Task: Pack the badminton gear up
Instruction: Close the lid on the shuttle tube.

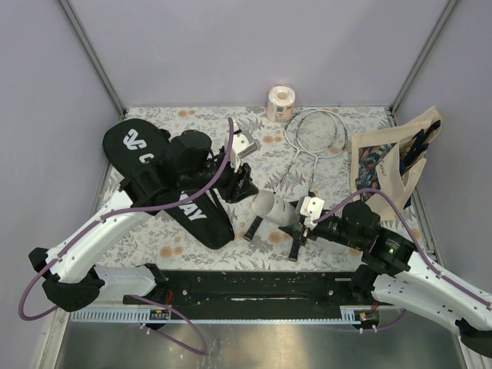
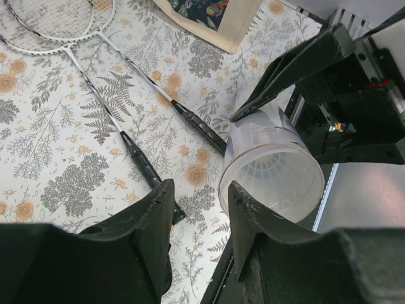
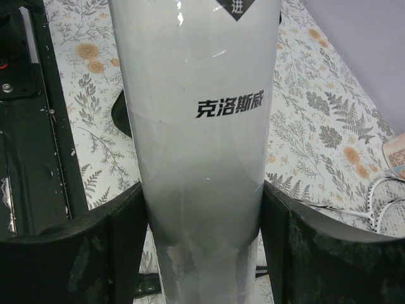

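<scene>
The white tube lies slanted over the table's middle, my right gripper shut on its body. Its open end shows white shuttlecocks inside. My left gripper hovers just beside that open end, open, with only tablecloth between its fingers; its right finger stands in front of the tube's rim. Two silver-white rackets lie crossed behind the tube, and their black handles reach toward the front. The long black racket bag lies at the left, partly under my left arm.
A beige printed tote bag stands at the right edge, its corner near the racket heads. A pinkish paper roll sits at the back wall. A black rail runs along the front edge.
</scene>
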Robot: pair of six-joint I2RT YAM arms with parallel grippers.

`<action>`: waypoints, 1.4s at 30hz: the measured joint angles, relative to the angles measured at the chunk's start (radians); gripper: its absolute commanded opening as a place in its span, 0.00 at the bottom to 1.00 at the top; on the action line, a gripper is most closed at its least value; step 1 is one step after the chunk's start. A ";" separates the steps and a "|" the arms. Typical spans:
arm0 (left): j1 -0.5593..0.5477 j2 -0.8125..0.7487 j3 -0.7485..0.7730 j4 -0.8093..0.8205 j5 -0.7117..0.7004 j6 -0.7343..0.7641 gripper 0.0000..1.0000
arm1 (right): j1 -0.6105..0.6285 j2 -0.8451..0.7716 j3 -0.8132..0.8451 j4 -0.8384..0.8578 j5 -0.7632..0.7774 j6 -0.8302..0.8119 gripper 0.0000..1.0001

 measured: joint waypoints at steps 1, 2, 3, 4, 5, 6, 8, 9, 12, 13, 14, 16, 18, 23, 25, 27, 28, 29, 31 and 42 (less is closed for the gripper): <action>0.000 0.000 -0.010 0.008 0.006 0.010 0.43 | 0.000 0.000 0.001 0.000 0.000 0.000 0.40; 0.000 0.000 -0.021 0.013 0.013 0.018 0.43 | 0.000 0.001 0.001 0.000 0.000 0.002 0.40; 0.000 0.000 -0.029 0.014 0.018 0.025 0.43 | 0.000 0.001 0.002 0.000 -0.001 0.003 0.40; 0.000 0.000 -0.037 0.016 0.024 0.032 0.42 | 0.000 0.002 0.003 -0.001 -0.001 0.003 0.40; 0.000 0.000 -0.043 0.017 0.028 0.037 0.41 | 0.000 0.003 0.005 -0.001 -0.001 0.005 0.40; 0.000 0.000 -0.047 0.019 0.031 0.041 0.39 | 0.000 0.006 0.008 -0.001 -0.001 0.007 0.40; 0.000 0.000 -0.050 0.021 0.039 0.047 0.35 | 0.000 0.008 0.011 -0.001 -0.001 0.010 0.40; 0.000 0.000 -0.051 0.023 0.043 0.050 0.31 | 0.000 0.008 0.011 -0.001 0.000 0.011 0.40; 0.000 0.000 -0.060 0.038 0.055 0.055 0.19 | 0.000 0.010 0.011 -0.005 0.000 0.016 0.40; 0.000 0.000 -0.064 0.043 0.060 0.057 0.13 | 0.000 0.010 0.011 -0.008 0.000 0.016 0.40; 0.000 0.000 -0.068 0.047 0.063 0.056 0.07 | 0.000 0.011 0.011 -0.010 0.001 0.018 0.40; 0.000 0.000 -0.076 0.051 0.074 0.054 0.00 | 0.000 0.011 0.011 -0.016 0.003 0.020 0.40; 0.000 -0.002 -0.084 0.058 0.079 0.053 0.00 | 0.000 0.011 0.011 -0.022 0.006 0.021 0.40; 0.000 -0.015 -0.091 0.061 0.077 0.019 0.00 | 0.000 0.010 0.011 -0.023 0.007 0.018 0.40; 0.000 -0.023 -0.091 0.055 0.077 -0.010 0.00 | 0.000 0.006 0.011 -0.026 0.008 0.017 0.40; 0.000 -0.031 -0.091 0.050 0.076 -0.040 0.00 | 0.001 0.001 0.011 -0.026 0.011 0.014 0.40; 0.002 -0.037 -0.091 0.050 0.074 -0.061 0.00 | 0.001 -0.002 0.011 -0.026 0.011 0.013 0.40; 0.002 -0.042 -0.091 0.049 0.072 -0.077 0.00 | 0.002 -0.005 0.011 -0.027 0.014 0.012 0.40; 0.002 -0.053 -0.090 0.048 0.065 -0.113 0.00 | 0.002 -0.011 0.011 -0.031 0.021 0.008 0.40; 0.006 -0.071 -0.007 -0.021 0.000 -0.293 0.00 | 0.004 -0.019 0.011 -0.085 0.068 -0.036 0.40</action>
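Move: The lid sits over the mouth of the shuttle tube, its middle about 3 cm back and 4 cm right of the left hand, nearly at its height; its near rim already lies between the half-open fingers. Some 28 cm below are two racket handles: one 9 cm ahead and 7 cm right, the other 3 cm ahead and 18 cm right. The right hand grips the tube, with the lid about 8 cm left, 3 cm ahead and 10 cm above. The lid's rim gets pinched: the left hand sinks about 2 cm and shuts its fingers on it. Still pinching, the hand then draws the lid up some 4 cm, with a little left and back, its wrist turning roughly 20 degrees. The right hand keeps hold of the tube, easing about 1.5 cm right and 1 cm down late on. ##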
